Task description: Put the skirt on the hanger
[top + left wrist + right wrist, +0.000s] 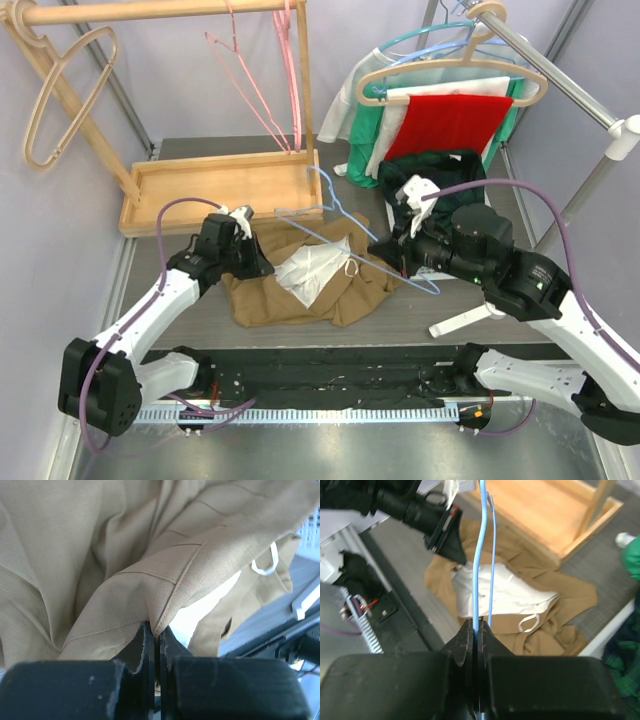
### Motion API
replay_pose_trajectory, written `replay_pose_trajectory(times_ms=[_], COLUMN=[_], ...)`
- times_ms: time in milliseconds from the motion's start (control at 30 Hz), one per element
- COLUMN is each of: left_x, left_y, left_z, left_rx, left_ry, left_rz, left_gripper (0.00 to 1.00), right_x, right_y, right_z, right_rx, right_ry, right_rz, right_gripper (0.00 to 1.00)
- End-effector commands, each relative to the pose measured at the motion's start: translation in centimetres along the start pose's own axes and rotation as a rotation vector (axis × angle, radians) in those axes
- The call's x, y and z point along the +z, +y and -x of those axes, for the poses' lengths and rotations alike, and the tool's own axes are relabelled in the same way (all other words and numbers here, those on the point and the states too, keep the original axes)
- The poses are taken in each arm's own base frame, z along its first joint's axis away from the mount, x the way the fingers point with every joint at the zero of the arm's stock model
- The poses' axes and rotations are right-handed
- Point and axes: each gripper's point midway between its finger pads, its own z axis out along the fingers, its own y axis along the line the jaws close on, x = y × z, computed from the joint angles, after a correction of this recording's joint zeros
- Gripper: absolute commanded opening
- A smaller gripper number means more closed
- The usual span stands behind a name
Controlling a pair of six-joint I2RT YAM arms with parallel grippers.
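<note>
The tan skirt (262, 296) lies crumpled on the table between the arms, its white lining (308, 274) turned up. My left gripper (266, 266) is at the skirt's left edge. In the left wrist view it (157, 631) is shut on a seamed fold of the skirt (125, 555). A light blue wire hanger (322, 235) hangs over the skirt, hook toward the wooden tray. My right gripper (379, 250) holds its right end. In the right wrist view it (479, 625) is shut on the hanger (479, 555), above the skirt (560, 595).
A wooden rack with a tray (220, 185) stands at the back left, with pink wire hangers (262, 95) and a beige hanger (55, 100) on it. Garments hang from a metal rail (440, 110) at the back right, above a dark green garment (440, 168).
</note>
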Motion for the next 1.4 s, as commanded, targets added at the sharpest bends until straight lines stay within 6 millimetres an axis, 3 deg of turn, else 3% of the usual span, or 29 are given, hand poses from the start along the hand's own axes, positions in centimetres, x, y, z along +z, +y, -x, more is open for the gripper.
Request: replay_pose_trajectory(times_ms=[0,200,300,467,633,800,933,1100,1133,1167,1233,1367], left_x=[-1.9,-0.8,0.0,0.4,0.5,0.5,0.6,0.7,0.6,0.5,0.3,-0.4], left_y=[-1.4,-2.8,-2.5,-1.5,-0.6,-0.6,-0.7,-0.6,-0.6,-0.6,-0.6,-0.9], left_z=[0.0,-2.7,-2.9,-2.4,-1.7,-1.1,-1.0,-0.7,-0.7,-0.4,-0.1,0.8], left_rx=[0.092,0.040,0.020,0.006,0.002,0.007,0.009,-0.009,-0.014,-0.015,-0.014,0.000], left_ry=[0.032,0.158,0.166,0.157,0.125,0.100,0.100,0.094,0.095,0.086,0.082,0.074], left_rz=[-0.066,-0.193,-0.188,-0.118,-0.052,-0.047,-0.052,-0.032,-0.028,-0.023,-0.011,0.004], left_gripper=[0.00,0.00,0.00,0.00,0.00,0.00,0.00,0.00,0.02,0.10,0.13,0.41], right_x=[-0.4,-0.8,-1.1,-1.8,-3.1,-4.3,-3.2,-0.9,-0.8,-0.1,0.3,1.4], right_y=[3.1,4.4,4.4,3.8,3.8,3.3,4.4,6.1,6.5,6.7,6.9,5.8], right_z=[-3.6,-6.5,-7.3,-8.7,-8.9,-10.1,-11.0,-9.3,-8.9,-8.7,-8.6,-8.7], right_rx=[0.035,0.071,0.095,0.110,0.118,0.115,0.122,0.135,0.147,0.152,0.159,0.146], right_ry=[0.114,0.167,0.177,0.216,0.230,0.293,0.333,0.242,0.230,0.214,0.212,0.207], right_rz=[0.181,0.258,0.260,0.222,0.211,0.187,0.254,0.356,0.379,0.392,0.406,0.338], right_gripper=[0.01,0.01,0.01,0.01,0.01,0.01,0.01,0.01,0.01,0.01,0.01,0.01])
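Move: The right hand already holds the blue hanger. The skirt's white lining, at its opening, lies about 15 cm to that hand's left, 5 cm ahead and 29 cm below; the white loop is some 8 cm to the right of the lining, and the laundry basket is about 16 cm right, 13 cm ahead and 28 cm below the hand. From the left hand, shut on the skirt's edge, the lining lies 11 cm right, level with it and 6 cm lower. Right hand brings the hanger down 10 cm, back 7, towards the lining, tilting down; left fingers part slightly. ##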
